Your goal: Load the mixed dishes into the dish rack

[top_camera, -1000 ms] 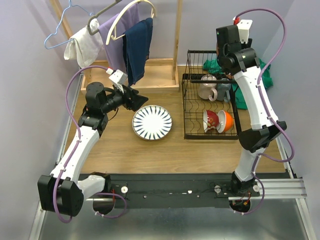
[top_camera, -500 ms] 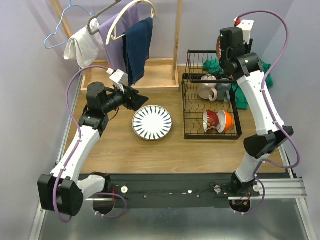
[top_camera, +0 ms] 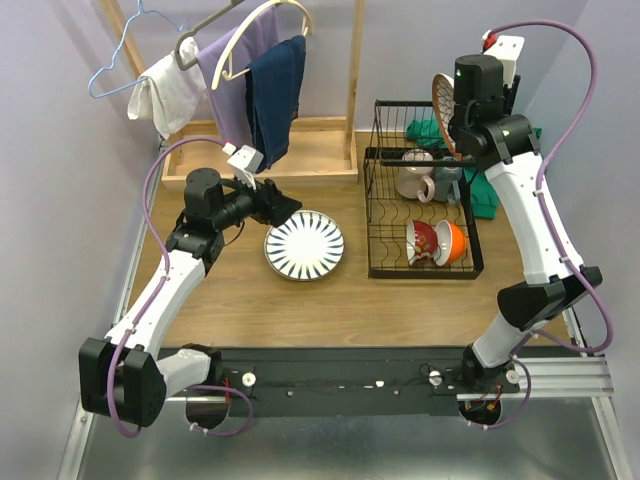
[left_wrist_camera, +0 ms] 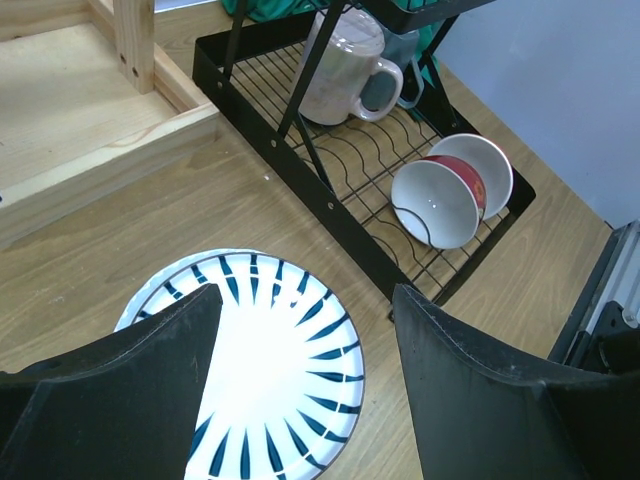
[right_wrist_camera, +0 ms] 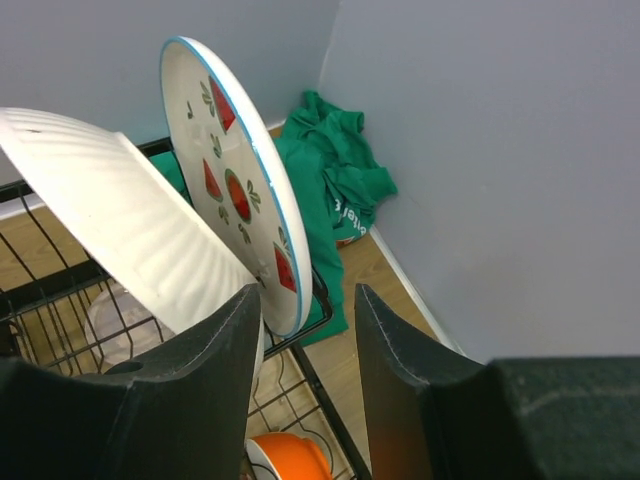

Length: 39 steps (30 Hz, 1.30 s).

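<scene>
The blue-striped plate (top_camera: 304,244) lies flat on the table left of the black dish rack (top_camera: 420,272). My left gripper (left_wrist_camera: 305,300) hovers open well above the plate's (left_wrist_camera: 260,360) left part. The fruit plate (right_wrist_camera: 235,170) stands on edge at the rack's top, its lower rim between the open fingers of my right gripper (right_wrist_camera: 308,300), close to the left finger and apart from the right one. A white ribbed dish (right_wrist_camera: 120,220) leans beside it. The pale mug (top_camera: 413,180) and the red (top_camera: 425,242) and orange (top_camera: 452,242) bowls sit in the rack.
A wooden clothes stand (top_camera: 300,150) with hangers and hanging clothes (top_camera: 250,90) fills the back left. A green cloth (top_camera: 520,150) lies bunched behind the rack by the right wall. A grey mug (left_wrist_camera: 385,85) sits next to the pale one.
My right arm has shifted slightly to the right, showing more of the fruit plate at the rack's top. The left gripper has barely moved, still over the striped plate.
</scene>
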Tool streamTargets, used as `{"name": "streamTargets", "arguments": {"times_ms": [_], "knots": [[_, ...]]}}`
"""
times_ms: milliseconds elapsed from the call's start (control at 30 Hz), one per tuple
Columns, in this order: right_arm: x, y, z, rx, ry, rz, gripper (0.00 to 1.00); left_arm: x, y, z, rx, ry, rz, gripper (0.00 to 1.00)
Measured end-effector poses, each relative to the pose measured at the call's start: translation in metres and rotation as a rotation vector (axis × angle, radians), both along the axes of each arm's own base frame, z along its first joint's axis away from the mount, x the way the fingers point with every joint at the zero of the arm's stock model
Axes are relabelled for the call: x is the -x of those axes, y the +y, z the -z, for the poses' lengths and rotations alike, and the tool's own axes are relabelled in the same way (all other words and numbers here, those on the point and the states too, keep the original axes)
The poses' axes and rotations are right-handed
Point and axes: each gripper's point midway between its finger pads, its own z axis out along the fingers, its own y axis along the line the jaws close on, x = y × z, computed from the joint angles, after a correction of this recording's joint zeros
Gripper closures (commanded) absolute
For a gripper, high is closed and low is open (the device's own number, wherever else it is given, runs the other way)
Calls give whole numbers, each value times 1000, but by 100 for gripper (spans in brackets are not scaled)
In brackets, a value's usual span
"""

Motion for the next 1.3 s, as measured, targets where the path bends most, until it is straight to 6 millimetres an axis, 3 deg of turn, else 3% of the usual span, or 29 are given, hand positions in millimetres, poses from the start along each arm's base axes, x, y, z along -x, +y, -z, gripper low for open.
{"name": "streamTargets", "arguments": {"times_ms": [200,267,333,400,533,667,733,767,833,900,1000,1167,1300], "knots": [[-1,2,1,-12,-4,-5,50,0,1,3,-4,4,-6,20],[-1,2,0,-14,-5,-9,45,-2,1,7,-11,12,-12,20],[-1,2,-2,-15,-10,-12,31,-4,2,14,-24,26,-21,20],[3,1,-7,-17,-22,-17,10,-6,1,22,-38,47,-23,20],[27,-9,-8,11,-32,-33,0,-3,-5,33,-68,69,-6,20],[67,-15,18,24,11,-111,0,3,-8,44,-114,81,18,16],[88,-16,47,26,56,-174,0,5,-5,52,-153,88,15,12],[97,-15,63,28,80,-207,0,6,-3,55,-170,90,11,1],[117,-18,99,43,127,-248,0,6,4,61,-214,88,-13,1],[137,-25,128,45,150,-251,0,2,16,65,-262,73,-68,1],[147,-31,148,20,159,-230,0,-6,44,75,-325,66,-211,1],[147,-41,147,-41,108,-169,0,-26,124,111,-436,73,-569,1],[144,-40,141,-56,72,-167,0,-31,174,138,-501,68,-765,1]]}}
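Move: The striped plate lies almost under my left hand, some 26 cm below it, about 4 cm ahead and 3 cm to its right. The wooden tray's middle is roughly 22 cm ahead and 7 cm left, the red bowl about 4 cm ahead and 30 cm right. From my right hand that plate is some 39 cm left, 6 cm back and 41 cm down; the brown-patterned bowl stands 5 cm ahead and 7 cm left, the watermelon plate 8 cm ahead and 3 cm left, both a little lower. My right hand spreads its half-open fingers wide and backs off from the brown-patterned bowl on the upper shelf, sweeping back and down about 14 cm each way. Meanwhile my left hand sinks, then swings some 17 cm left to beside the striped plate, ending about 14 cm lower; it opens fully and turns some 45 degrees counter-clockwise, its fingers coming to point forward and down. ##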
